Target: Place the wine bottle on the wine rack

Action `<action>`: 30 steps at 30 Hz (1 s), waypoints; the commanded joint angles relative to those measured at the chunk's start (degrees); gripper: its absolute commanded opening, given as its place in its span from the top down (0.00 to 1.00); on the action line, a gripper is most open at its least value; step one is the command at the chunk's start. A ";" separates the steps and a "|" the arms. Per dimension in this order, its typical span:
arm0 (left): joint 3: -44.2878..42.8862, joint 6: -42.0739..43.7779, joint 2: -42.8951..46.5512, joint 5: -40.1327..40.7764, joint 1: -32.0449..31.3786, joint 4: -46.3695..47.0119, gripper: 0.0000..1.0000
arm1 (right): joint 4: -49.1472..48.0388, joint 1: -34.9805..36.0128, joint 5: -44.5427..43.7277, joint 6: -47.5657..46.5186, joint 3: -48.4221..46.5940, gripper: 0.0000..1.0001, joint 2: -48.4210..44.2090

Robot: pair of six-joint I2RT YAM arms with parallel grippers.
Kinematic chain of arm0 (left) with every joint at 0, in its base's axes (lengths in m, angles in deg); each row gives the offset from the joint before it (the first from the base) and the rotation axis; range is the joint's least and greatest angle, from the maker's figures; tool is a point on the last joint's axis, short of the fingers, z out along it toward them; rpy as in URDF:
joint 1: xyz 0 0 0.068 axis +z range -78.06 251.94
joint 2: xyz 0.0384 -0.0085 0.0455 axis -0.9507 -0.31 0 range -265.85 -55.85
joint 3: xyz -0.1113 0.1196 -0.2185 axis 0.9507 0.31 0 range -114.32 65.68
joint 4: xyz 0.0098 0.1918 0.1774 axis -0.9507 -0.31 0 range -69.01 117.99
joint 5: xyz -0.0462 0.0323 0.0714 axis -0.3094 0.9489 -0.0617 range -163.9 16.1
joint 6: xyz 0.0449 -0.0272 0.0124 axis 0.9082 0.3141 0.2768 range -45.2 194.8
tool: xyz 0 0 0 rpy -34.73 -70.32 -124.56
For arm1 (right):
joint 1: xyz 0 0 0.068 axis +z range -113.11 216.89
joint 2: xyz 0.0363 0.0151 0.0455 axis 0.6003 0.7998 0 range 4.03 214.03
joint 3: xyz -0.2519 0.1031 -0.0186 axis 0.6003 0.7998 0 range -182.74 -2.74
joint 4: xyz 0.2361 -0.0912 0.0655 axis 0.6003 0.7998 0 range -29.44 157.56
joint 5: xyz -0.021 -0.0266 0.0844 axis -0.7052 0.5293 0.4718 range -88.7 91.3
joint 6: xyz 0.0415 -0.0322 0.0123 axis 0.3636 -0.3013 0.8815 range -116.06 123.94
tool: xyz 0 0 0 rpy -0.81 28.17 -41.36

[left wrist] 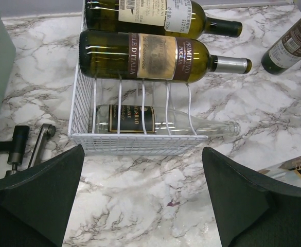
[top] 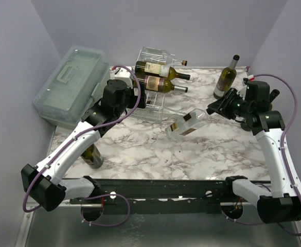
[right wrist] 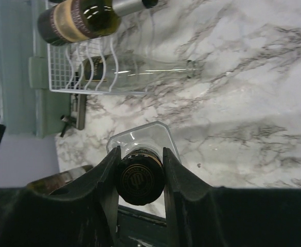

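Note:
A clear square-shouldered wine bottle with a gold label hangs tilted over the middle of the marble table. My right gripper is shut on its dark cap, one finger on each side. The wine rack of white wire stands at the back centre. It holds two dark bottles on its upper tiers, a clear bottle at the bottom and another at the back. My left gripper is open and empty, just in front of the rack's wire edge.
A pale-green lidded storage box stands at the back left. A dark bottle stands upright at the back right. Another dark bottle sits under my left arm. A metal corkscrew lies left of the rack.

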 commanded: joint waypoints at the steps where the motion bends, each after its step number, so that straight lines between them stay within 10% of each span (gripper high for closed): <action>1: 0.52 0.68 0.72 1.93 -0.50 0.38 0.01 | -14.48 -0.10 12.82 9.00 -0.12 0.99 0.25; 30: 1.11 2.08 2.90 6.17 -0.50 0.90 0.01 | -53.40 -0.02 17.32 36.04 5.50 0.99 13.27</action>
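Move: Gripped by its neck, the clear wine bottle hangs base-down to the left; the rack's open slot is about 21 cm left of the right hand, 8 cm ahead and 10 cm lower. The silver-necked bottle lies 7 cm beyond that slot; another clear bottle lies low in the rack, 5 cm nearer. From the left hand, the slot is about 5 cm ahead, 9 cm right and 12 cm below. Right hand carries the neck-held bottle 9 cm forward, 6 left towards the rack, raising its base 30 degrees. ##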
